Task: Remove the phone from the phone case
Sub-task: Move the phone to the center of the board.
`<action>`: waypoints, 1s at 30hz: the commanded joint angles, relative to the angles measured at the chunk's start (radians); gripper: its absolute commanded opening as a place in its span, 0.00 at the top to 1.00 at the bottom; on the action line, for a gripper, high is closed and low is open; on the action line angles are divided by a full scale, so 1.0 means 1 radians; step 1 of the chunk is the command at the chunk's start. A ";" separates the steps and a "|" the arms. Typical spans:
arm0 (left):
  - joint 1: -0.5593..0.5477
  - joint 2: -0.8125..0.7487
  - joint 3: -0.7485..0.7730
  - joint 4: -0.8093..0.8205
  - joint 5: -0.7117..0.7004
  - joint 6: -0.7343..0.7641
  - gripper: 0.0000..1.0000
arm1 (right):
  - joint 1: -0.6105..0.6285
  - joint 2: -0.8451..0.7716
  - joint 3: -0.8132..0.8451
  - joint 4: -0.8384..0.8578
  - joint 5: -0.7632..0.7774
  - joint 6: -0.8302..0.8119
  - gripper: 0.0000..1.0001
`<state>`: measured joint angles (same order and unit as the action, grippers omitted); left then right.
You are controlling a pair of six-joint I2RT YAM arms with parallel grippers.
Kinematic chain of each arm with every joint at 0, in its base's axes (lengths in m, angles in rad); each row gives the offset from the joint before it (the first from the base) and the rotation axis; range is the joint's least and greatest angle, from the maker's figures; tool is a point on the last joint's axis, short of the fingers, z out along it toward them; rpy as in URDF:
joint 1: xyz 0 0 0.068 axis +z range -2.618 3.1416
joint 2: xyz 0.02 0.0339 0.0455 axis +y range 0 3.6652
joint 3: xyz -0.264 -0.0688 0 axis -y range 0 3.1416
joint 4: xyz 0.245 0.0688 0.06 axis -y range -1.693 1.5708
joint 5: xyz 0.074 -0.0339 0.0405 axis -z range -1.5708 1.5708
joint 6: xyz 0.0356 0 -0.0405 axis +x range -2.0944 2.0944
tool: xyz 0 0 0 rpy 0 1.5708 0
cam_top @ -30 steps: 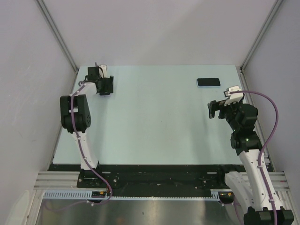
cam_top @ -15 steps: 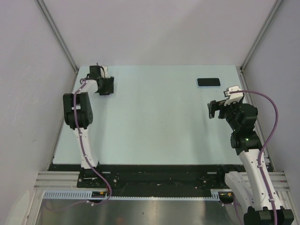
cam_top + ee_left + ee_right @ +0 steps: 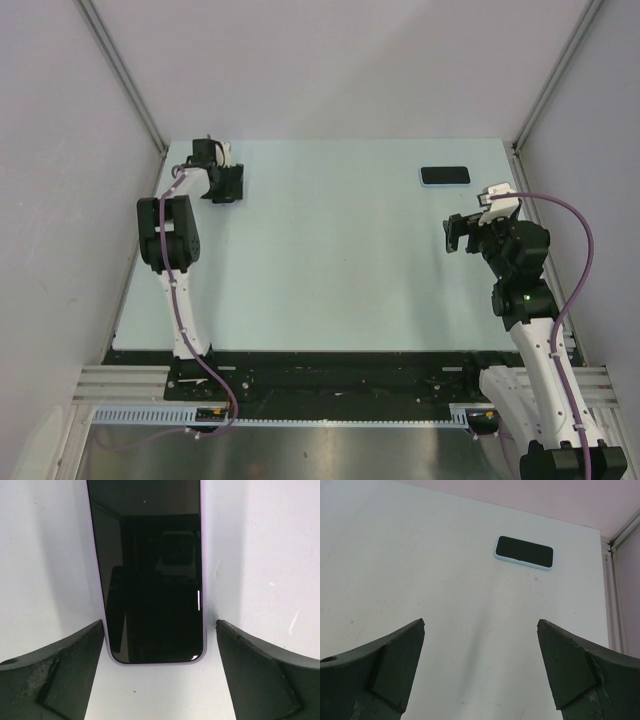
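A phone lies screen up in a lilac phone case on the table. My left gripper is open, with one fingertip on each side of the phone's near end and not touching it. From above, the left gripper sits at the table's far left corner and hides that phone. A second dark-screened phone in a pale blue case lies at the far right. My right gripper hangs open and empty above the table, short of that phone.
The pale table is boxed in by white walls left, right and behind, with metal rails at the corners. The right arm's purple cable loops near the right edge.
The left arm's elbow has shifted slightly to the right and toward the back; its gripper stays at the far left corner. The right arm has not moved.
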<state>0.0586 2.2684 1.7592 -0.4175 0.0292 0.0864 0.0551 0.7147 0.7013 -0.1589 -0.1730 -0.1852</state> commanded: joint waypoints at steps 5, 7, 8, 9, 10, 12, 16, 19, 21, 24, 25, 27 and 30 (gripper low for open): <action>0.003 0.008 0.043 -0.032 -0.011 -0.020 0.16 | -0.004 -0.008 0.001 0.033 -0.006 0.003 0.00; 0.003 0.003 0.040 -0.033 -0.009 -0.019 0.22 | -0.003 -0.009 0.001 0.032 -0.006 0.003 0.00; 0.003 0.002 0.039 -0.035 -0.008 -0.020 0.26 | -0.003 -0.011 0.001 0.032 -0.006 0.004 0.00; 0.001 0.000 0.039 -0.037 -0.006 -0.019 0.30 | -0.003 -0.012 0.001 0.032 -0.006 0.004 0.00; 0.001 -0.001 0.037 -0.038 -0.006 -0.020 0.34 | -0.003 -0.015 0.001 0.032 -0.006 0.006 0.00; 0.003 -0.007 0.029 -0.040 -0.003 -0.020 0.43 | -0.003 -0.015 0.003 0.032 -0.008 0.006 0.00; 0.001 -0.023 0.013 -0.043 0.001 -0.020 0.60 | -0.005 -0.018 0.001 0.032 -0.008 0.006 0.00; -0.002 -0.043 -0.010 -0.044 0.011 -0.028 0.68 | -0.003 -0.021 0.003 0.032 -0.008 0.006 0.00; -0.005 -0.055 -0.032 -0.047 0.015 -0.033 0.73 | -0.003 -0.020 0.001 0.032 -0.010 0.006 0.00; -0.008 -0.089 -0.069 -0.046 0.021 -0.048 0.75 | -0.003 -0.020 0.001 0.032 -0.010 0.006 0.00; -0.011 -0.098 -0.078 -0.047 0.031 -0.053 0.77 | -0.003 -0.021 0.003 0.032 -0.010 0.006 0.00; -0.013 -0.125 -0.109 -0.047 0.038 -0.072 0.80 | -0.003 -0.021 0.003 0.032 -0.010 0.004 0.00; -0.022 -0.161 -0.150 -0.049 0.061 -0.080 0.83 | -0.001 -0.023 0.001 0.032 -0.008 0.004 0.00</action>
<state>0.0536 2.1990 1.6600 -0.4198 0.0406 0.0669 0.0544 0.7067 0.7013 -0.1585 -0.1738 -0.1848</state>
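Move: The phone in its purple-rimmed case lies flat between the open left fingers, its near end already inside the gap. Its middle is some 5 cm ahead of the left hand, about 1 cm to its left and roughly 1 cm below. The centre of the board lies about 14 cm back from the left hand and 30 cm to its right. From the idle right hand, the phone is about 30 cm ahead, 62 cm to the left and 24 cm below. Close the left gripper by about a fifth of its opening until the fingertips pinch the cased phone's two long sides near its near end. Hold there briefly, then keep the grip and draw the phone straight back towards the robot about 2.5 cm, level along the board and picking up speed. ##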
